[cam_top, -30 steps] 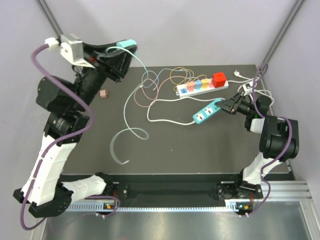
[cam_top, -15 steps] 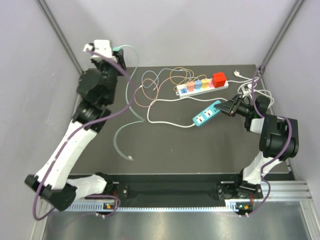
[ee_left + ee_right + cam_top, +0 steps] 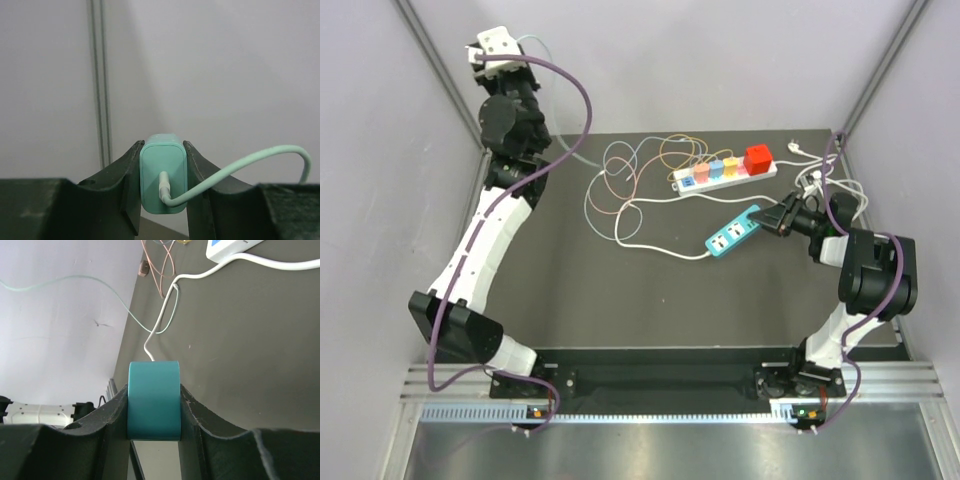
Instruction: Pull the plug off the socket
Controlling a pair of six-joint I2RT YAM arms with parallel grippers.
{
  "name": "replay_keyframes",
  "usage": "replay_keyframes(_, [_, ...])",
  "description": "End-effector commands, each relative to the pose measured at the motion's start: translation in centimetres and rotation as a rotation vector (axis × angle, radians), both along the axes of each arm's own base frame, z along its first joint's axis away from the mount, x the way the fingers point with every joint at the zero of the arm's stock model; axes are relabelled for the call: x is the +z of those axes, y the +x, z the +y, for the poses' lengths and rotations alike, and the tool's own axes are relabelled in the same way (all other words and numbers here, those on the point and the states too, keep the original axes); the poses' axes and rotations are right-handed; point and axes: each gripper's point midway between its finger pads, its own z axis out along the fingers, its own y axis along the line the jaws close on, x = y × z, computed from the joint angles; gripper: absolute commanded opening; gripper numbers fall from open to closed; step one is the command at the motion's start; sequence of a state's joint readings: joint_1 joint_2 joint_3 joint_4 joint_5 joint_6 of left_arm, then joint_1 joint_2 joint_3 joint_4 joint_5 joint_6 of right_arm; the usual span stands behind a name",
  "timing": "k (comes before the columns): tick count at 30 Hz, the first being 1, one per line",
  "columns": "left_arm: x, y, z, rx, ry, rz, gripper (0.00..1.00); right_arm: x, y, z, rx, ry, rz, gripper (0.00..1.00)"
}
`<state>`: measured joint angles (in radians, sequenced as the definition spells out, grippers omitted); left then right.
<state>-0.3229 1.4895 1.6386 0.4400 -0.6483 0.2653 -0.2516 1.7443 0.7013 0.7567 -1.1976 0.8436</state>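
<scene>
A mint-green plug (image 3: 163, 175) with its mint cable (image 3: 240, 167) sits between the fingers of my left gripper (image 3: 161, 150), which is shut on it. The left arm (image 3: 505, 120) reaches high into the far left corner, and the plug is apart from the socket. The socket, a teal power strip (image 3: 735, 230), lies at the right of the dark table. My right gripper (image 3: 782, 215) is shut on its right end, and the right wrist view shows that end (image 3: 154, 400) pinched between both fingers.
A white power strip (image 3: 725, 172) carrying several coloured plugs lies at the back right, with thin coloured cables (image 3: 640, 160) looped beside it. A white cable (image 3: 650, 245) runs from the teal strip across the table (image 3: 620, 300). Grey walls close in both sides.
My left arm has swung back into the far left corner with the plug, lifting the mint cable off the table. The right gripper and teal strip have stayed put.
</scene>
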Motion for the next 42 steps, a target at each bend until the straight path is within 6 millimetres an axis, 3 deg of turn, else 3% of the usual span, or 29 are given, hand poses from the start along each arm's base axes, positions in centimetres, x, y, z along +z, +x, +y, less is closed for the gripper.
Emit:
replay_keyframes(1, [3.3,-1.3,3.8,0.116,-0.033,-0.127,0.00,0.9,0.8,-0.4,0.011,-0.026,-0.068,0.00])
replay_keyframes(6, [1.7,-0.1,8.1,0.201,-0.061,-0.103,0.00,0.5,0.9,-0.4,0.011,-0.024,-0.059,0.00])
replay_keyframes(8, [1.7,0.1,9.4,0.212,-0.080,-0.109,0.00,0.4,0.9,-0.4,0.013,-0.024,-0.056,0.00])
replay_keyframes(9, [2.7,-0.2,9.6,0.209,-0.089,-0.132,0.00,0.4,0.9,-0.4,0.012,-0.025,-0.055,0.00])
replay_keyframes(15, [7.7,-0.8,9.0,0.161,-0.079,-0.223,0.00,0.1,1.0,-0.4,0.015,-0.029,-0.050,0.00])
replay_keyframes(19, [9.8,-1.9,8.8,0.150,-0.063,-0.262,0.00,0.5,1.0,-0.4,0.023,-0.031,-0.072,0.00])
replay_keyframes(22, [10.7,-3.0,8.1,0.098,-0.047,-0.285,0.00,2.0,0.2,0.3,0.052,0.050,-0.088,0.00])
replay_keyframes(23, [10.7,-3.2,8.0,0.090,-0.044,-0.285,0.00,4.5,0.2,0.5,0.061,0.040,-0.251,0.00])
replay_keyframes(24, [10.4,-3.3,8.0,0.088,-0.038,-0.275,0.00,5.7,-0.2,0.7,0.066,0.109,-0.209,0.00])
replay_keyframes(28, [9.1,-3.4,7.6,0.075,0.014,-0.217,0.00,7.8,-0.6,0.9,0.071,0.129,-0.261,0.00])
replay_keyframes(29, [7.6,-2.6,7.2,0.058,0.035,-0.176,0.00,8.4,-0.9,1.0,0.073,0.133,-0.278,0.00])
replay_keyframes(32, [6.3,-3.4,6.9,0.040,0.051,-0.141,0.00,10.1,-1.4,1.3,0.078,0.126,-0.324,0.00])
replay_keyframes(35, [2.6,-2.7,6.3,-0.006,0.061,-0.055,0.00,11.0,-1.7,1.3,0.067,0.128,-0.344,0.00])
replay_keyframes(37, [1.0,-2.3,3.3,-0.185,0.091,-0.005,0.00,11.1,-1.7,1.3,0.052,0.140,-0.337,0.00])
replay_keyframes(38, [-1.0,-1.7,2.2,-0.249,0.087,0.039,0.00,11.0,-1.6,1.4,0.051,0.143,-0.332,0.00])
replay_keyframes(40, [-2.0,-2.5,-0.3,-0.405,0.040,0.034,0.00,10.4,-1.4,1.7,0.047,0.150,-0.311,0.00])
replay_keyframes(41, [-3.8,-2.3,-1.1,-0.458,0.016,0.061,0.00,10.1,-1.4,1.8,0.047,0.150,-0.299,0.00])
replay_keyframes(42, [-3.6,-3.0,-1.9,-0.513,-0.013,0.044,0.00,9.6,-1.4,1.9,0.049,0.147,-0.288,0.00])
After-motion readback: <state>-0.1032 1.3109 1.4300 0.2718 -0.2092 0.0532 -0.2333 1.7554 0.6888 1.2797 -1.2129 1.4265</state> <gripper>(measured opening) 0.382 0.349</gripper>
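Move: High above the table the left hand holds the mint plug; the brown plug lies about 10 cm to its left, 7 cm farther out and some 54 cm below, and the mint cable's loop some 13 cm to its right, 2 cm nearer the bases. From the right hand the brown plug lies about 56 cm left, 14 cm ahead, the socket held in its fingers 6 cm left and 4 cm back, the white power strip 5 cm left and 19 cm ahead. Swinging left about 9 cm, then up with a slight draw back, then down some 12 cm while returning right and turning clockwise, the left hand flicks through the air with the mint plug still pinched, the cable trailing. The right hand keeps its grip on the socket's end, waits, then lifts about 8 cm, rolling its left side up some 10 degrees. ##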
